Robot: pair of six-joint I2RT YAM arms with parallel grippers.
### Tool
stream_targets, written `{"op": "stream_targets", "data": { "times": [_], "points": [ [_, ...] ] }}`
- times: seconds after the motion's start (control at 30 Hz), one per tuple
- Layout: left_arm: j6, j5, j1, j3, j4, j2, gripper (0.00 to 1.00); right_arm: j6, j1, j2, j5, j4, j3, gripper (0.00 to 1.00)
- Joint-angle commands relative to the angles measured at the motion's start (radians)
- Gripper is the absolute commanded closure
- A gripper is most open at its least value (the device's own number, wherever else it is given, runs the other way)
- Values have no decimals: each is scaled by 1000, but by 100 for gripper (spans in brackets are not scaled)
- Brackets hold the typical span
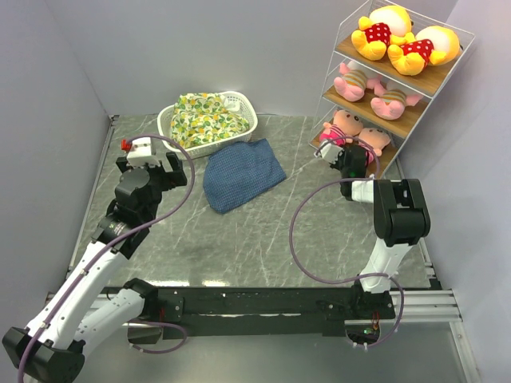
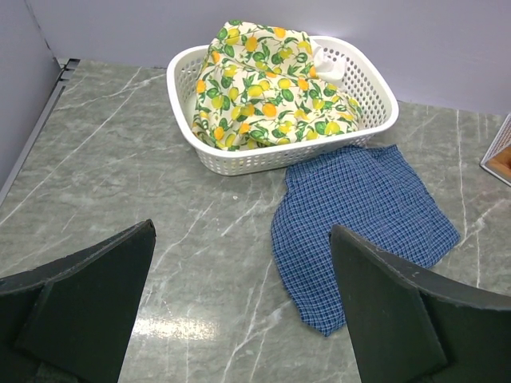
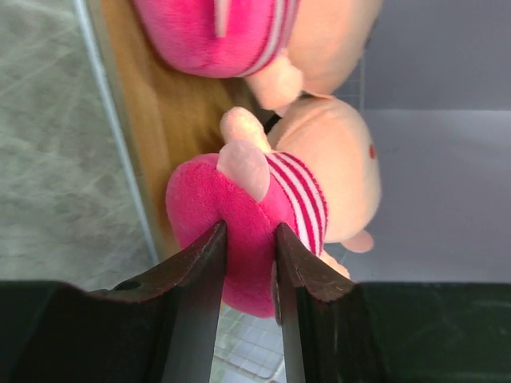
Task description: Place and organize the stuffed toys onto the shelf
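Observation:
The white wire shelf (image 1: 428,81) stands at the far right. Two yellow bears (image 1: 403,38) lie on its top board and two pink striped piglets (image 1: 374,92) on the middle one. Two pink-clothed dolls (image 1: 358,132) lie on the bottom board (image 3: 156,120). My right gripper (image 1: 351,162) is at the bottom board, shut on the pink part of one doll (image 3: 311,183); its jaws (image 3: 249,239) pinch the plush. The other doll (image 3: 239,40) lies just beside it. My left gripper (image 1: 148,166) is open and empty above the table (image 2: 243,263), at the left.
A white plastic basket (image 1: 243,132) (image 2: 263,159) holds a yellow-green floral cloth bundle (image 1: 206,120) (image 2: 263,88) at the back. A blue checked cloth (image 1: 239,174) (image 2: 359,215) lies on the marble table in front of it. Grey walls close in both sides.

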Motion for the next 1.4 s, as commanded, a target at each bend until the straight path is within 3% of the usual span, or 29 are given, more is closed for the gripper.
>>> {"op": "stream_targets", "data": {
  "times": [0.0, 0.37, 0.47, 0.53, 0.63, 0.83, 0.93, 1.03, 1.2, 1.23, 1.3, 1.33, 1.37],
  "points": [
    [-17, 22, -4, -9, 40, -10, 3, -54, -10, 18, 44, 115, 58, 61],
    [-18, 30, -6, -4, 39, -4, 3, -83, -12, 82, 70, 135, 100, 56],
    [-17, 27, -6, -6, 40, -7, 4, -58, -9, 50, 50, 117, 84, 51],
    [-12, 24, -6, -6, 42, -13, 4, -46, -3, 9, 29, 108, 64, 41],
    [-9, 18, -6, -10, 46, -19, 4, 0, 16, -50, 27, 86, 44, 40],
    [3, 36, -6, -10, 46, -21, 4, 242, 51, -217, -8, -21, -28, 38],
    [8, 44, -6, -9, 50, -19, 4, 368, 106, -315, 53, -73, -72, 36],
    [15, 73, -6, -15, 59, -27, 4, 535, 175, -435, 61, -211, -84, 38],
    [28, 153, -6, -29, 85, -56, 3, 911, 290, -729, 7, -291, -144, 36],
    [31, 185, -7, -33, 92, -64, 4, 1031, 290, -767, -20, -355, -137, 33],
    [46, 231, -10, -47, 115, -85, 4, 1126, 298, -872, -106, -421, -100, 19],
    [49, 281, -14, -50, 122, -90, 4, 1184, 298, -905, -135, -484, -88, 0],
    [51, 304, -12, -55, 129, -99, 4, 1231, 298, -970, -155, -507, -77, 0]
  ]
}}
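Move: The striped pink doll that the right fingertips have just been set around sits on the bottom shelf, its middle roughly 4 cm ahead of the right hand, 1 cm to the left and about level with it. The other pink doll stands about 9 cm left of it and 5 cm farther out on the same board; a pink toy on the middle shelf is some 20 cm above and 6 cm ahead. From the left hand, the striped doll is about 23 cm ahead, 60 cm right and 18 cm lower. The right hand, its fingertips still at the striped doll's pink body, first eases about 2 cm farther in over the bottom shelf, then comes free and draws out of the rack with growing speed, about 15 cm each back, left and up. On the way the fingers spread from part-open to nearly full and the hand rolls some 55 degrees, its left side rising, while the left hand, empty and open, begins a small drift right and turns clockwise near the end. ##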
